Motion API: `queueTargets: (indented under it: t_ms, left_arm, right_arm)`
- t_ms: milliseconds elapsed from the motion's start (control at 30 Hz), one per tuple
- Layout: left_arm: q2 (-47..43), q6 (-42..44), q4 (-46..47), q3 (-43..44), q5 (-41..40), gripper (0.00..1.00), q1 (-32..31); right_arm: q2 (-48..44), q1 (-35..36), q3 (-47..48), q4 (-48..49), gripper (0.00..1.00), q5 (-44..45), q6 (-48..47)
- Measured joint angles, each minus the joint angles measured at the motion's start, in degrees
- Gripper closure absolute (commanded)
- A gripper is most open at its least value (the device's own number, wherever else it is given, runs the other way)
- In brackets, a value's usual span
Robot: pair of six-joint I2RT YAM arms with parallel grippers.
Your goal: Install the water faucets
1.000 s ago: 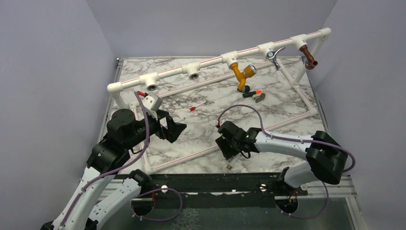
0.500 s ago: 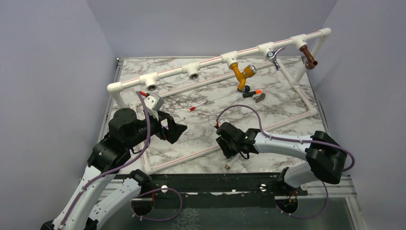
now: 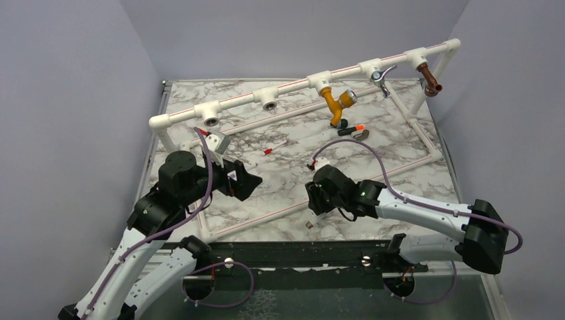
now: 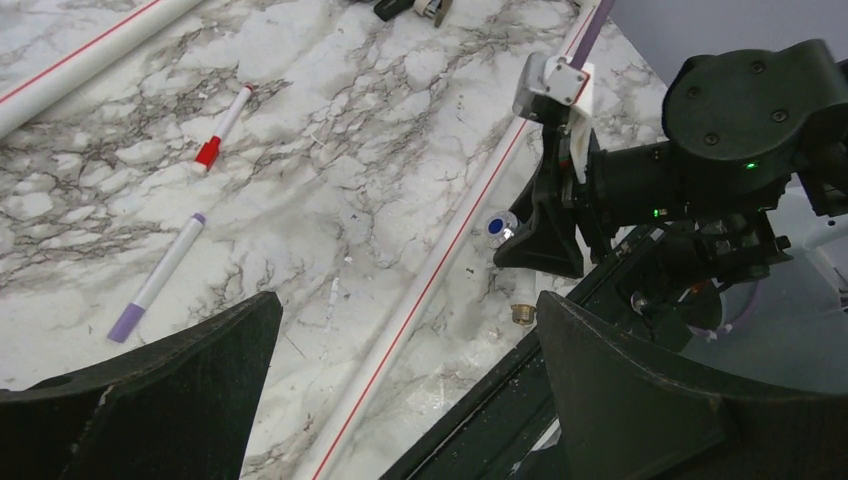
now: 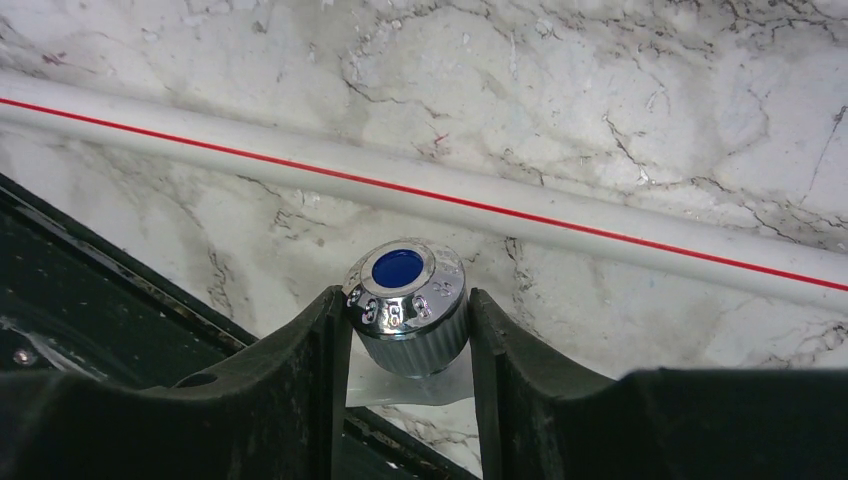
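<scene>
My right gripper point(image 5: 405, 345) is shut on a white water faucet point(image 5: 405, 300), its fingers on either side of the chrome knob with the blue cap. In the left wrist view the faucet's point(image 4: 508, 262) brass end points down at the table's near edge. From above, the right gripper point(image 3: 318, 200) sits low by the front frame pipe. My left gripper point(image 3: 243, 180) hovers open over the left of the table, holding nothing point(image 4: 408, 300). On the white pipe frame point(image 3: 293, 83) sit a yellow faucet point(image 3: 333, 103), a chrome-levered faucet point(image 3: 381, 77) and a brown faucet point(image 3: 432, 81).
Two tee sockets point(image 3: 211, 120) point(image 3: 269, 105) on the frame's left stand open. A black-and-orange faucet point(image 3: 351, 130) lies on the marble below the yellow one. A red-capped marker point(image 4: 222, 128) and a purple marker point(image 4: 158, 277) lie mid-table. The black rail point(image 3: 293, 253) runs along the near edge.
My right gripper's jaws have narrowed onto the faucet knob, and the arm has swung, its elbow going right. The faucet's brass end shifted slightly left and back. The left arm has edged slightly forward.
</scene>
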Motion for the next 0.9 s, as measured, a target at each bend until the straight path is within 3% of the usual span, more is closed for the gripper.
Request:
queueTargets:
  t_ms: [267, 900]
  left_arm:
    - [0.5, -4.1, -0.2, -3.4, 0.1, 0.01, 0.0]
    - [-5.1, -17.3, 1.9, -14.1, 2.5, 0.01, 0.0]
  right_arm:
    - [-3.6, 0.0, 0.5, 2.4, 0.99, 1.3, 3.0]
    - [-4.8, 1.1, 3.7, 23.2, 1.00, 4.2, 8.1]
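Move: My right hand already holds the faucet by its knob just off the table; the open left gripper it is headed for waits about 25 cm to the left, level fore-and-aft, some 20 cm higher. The front pipe crosses about 6 cm straight ahead and 7 cm below. From my left hand the faucet is about 25 cm right, 3 cm back, 22 cm below; the purple marker lies 20 cm ahead, 6 cm left, and the red marker 32 cm ahead, 9 cm right, both some 28 cm below. I keep the knob pinched and lift the faucet with my right hand by about 13 cm, swinging it left and somewhat forward over the front pipe towards my left gripper, while the wrist turns some 30 degrees, bringing the fingers up from pointing down. To meet it, my left hand sinks about 7 cm and eases slightly back, tipping its wide-open fingers about 20 degrees further down. ##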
